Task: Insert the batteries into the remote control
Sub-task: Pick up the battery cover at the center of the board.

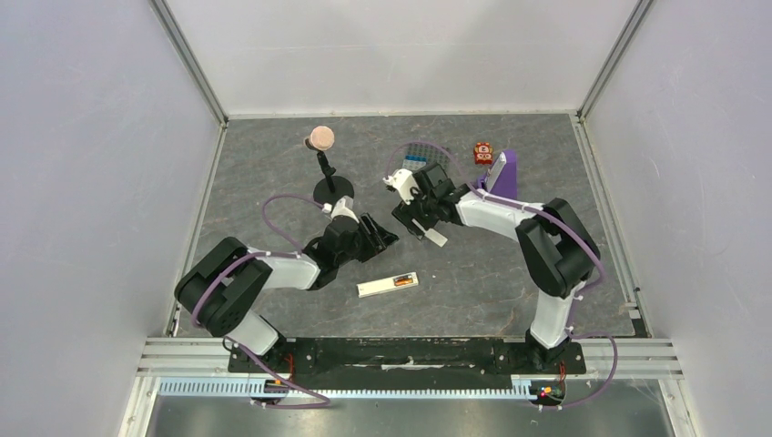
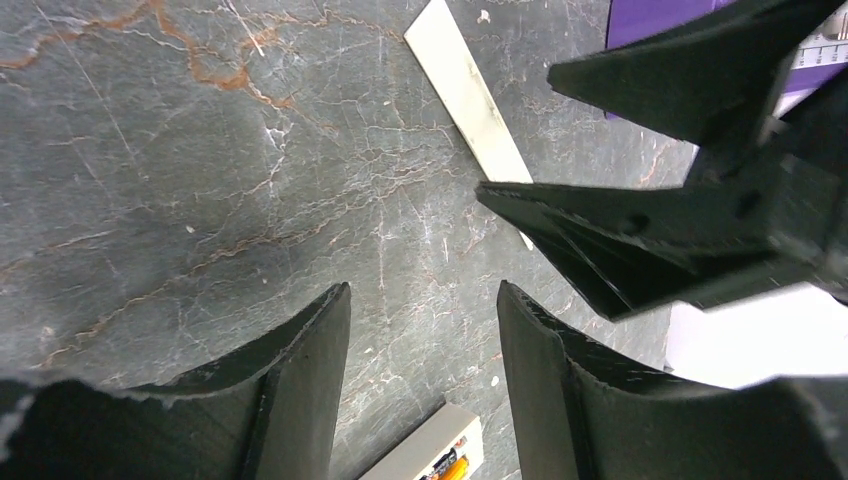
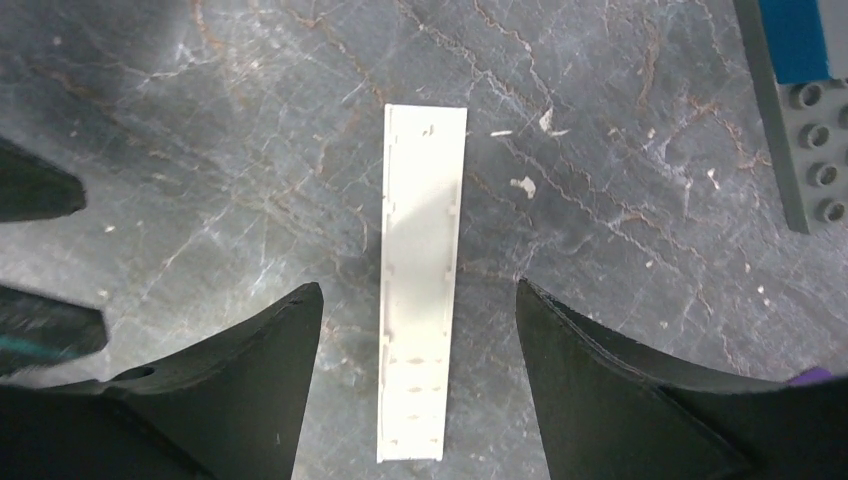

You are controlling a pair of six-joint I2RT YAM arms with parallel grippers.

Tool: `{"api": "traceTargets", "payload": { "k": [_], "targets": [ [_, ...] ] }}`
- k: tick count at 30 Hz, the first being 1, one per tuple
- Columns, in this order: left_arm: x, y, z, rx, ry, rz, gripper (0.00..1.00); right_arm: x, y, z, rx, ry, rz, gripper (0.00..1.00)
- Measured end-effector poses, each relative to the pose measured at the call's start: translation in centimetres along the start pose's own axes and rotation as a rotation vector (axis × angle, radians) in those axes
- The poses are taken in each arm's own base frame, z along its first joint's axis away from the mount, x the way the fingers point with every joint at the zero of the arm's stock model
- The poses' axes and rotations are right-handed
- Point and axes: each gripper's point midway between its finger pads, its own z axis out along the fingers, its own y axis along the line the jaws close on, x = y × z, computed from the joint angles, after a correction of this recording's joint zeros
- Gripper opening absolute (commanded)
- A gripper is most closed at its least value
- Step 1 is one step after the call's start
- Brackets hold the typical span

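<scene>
The remote control (image 1: 387,285) lies back-up on the table near the front, between the two arms. The batteries (image 1: 401,281), one orange and one dark, sit side by side in its recess at the right end; the left wrist view shows that corner (image 2: 440,455) with the batteries (image 2: 450,468). My left gripper (image 1: 382,232) (image 2: 425,290) hangs open just above and behind the remote, holding nothing. My right gripper (image 1: 417,220) (image 3: 418,288) is open over a thin white strip (image 3: 422,270) (image 1: 435,237) that lies flat on the table between its fingers, untouched.
A purple wedge stand (image 1: 503,173) and a small orange-red toy (image 1: 482,152) sit at the back right. A grey studded plate with a blue piece (image 3: 805,120) lies behind the right gripper. A black stand with a pink ball (image 1: 321,138) rises at the back left.
</scene>
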Motion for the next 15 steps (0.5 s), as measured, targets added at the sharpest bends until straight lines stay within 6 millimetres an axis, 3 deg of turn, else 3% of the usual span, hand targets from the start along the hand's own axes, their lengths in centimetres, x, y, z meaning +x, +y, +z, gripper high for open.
{"api": "traceTargets", "payload": {
  "k": [6,11,15],
  "targets": [
    [-0.1,0.3,-0.3,-0.010,-0.007,0.000,0.61,1.2,-0.4,2.0,-0.044,0.080,0.019,0.71],
    [0.0,0.5,-0.4,-0.020,-0.005,0.000,0.61,1.3,-0.6,2.3,-0.070,0.113,0.022,0.53],
    [0.1,0.7,-0.4,-0.027,-0.002,0.001,0.61,1.3,0.0,2.4,-0.117,0.150,0.016,0.45]
  ]
}}
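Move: The battery cover lies almost under the right hand's open fingers, its middle about 1 cm ahead and 3 cm below. From that hand, the remote is some 13 cm back, 8 cm left and 3 cm below, and the building-block plate is about 17 cm ahead, 1 cm right and 3 cm below. From the left hand, the cover lies roughly 4 cm ahead, 8 cm right and 4 cm below. The right hand sinks about 2.5 cm towards the battery cover, fingers tipping some 10 degrees steeper and closing partway. ##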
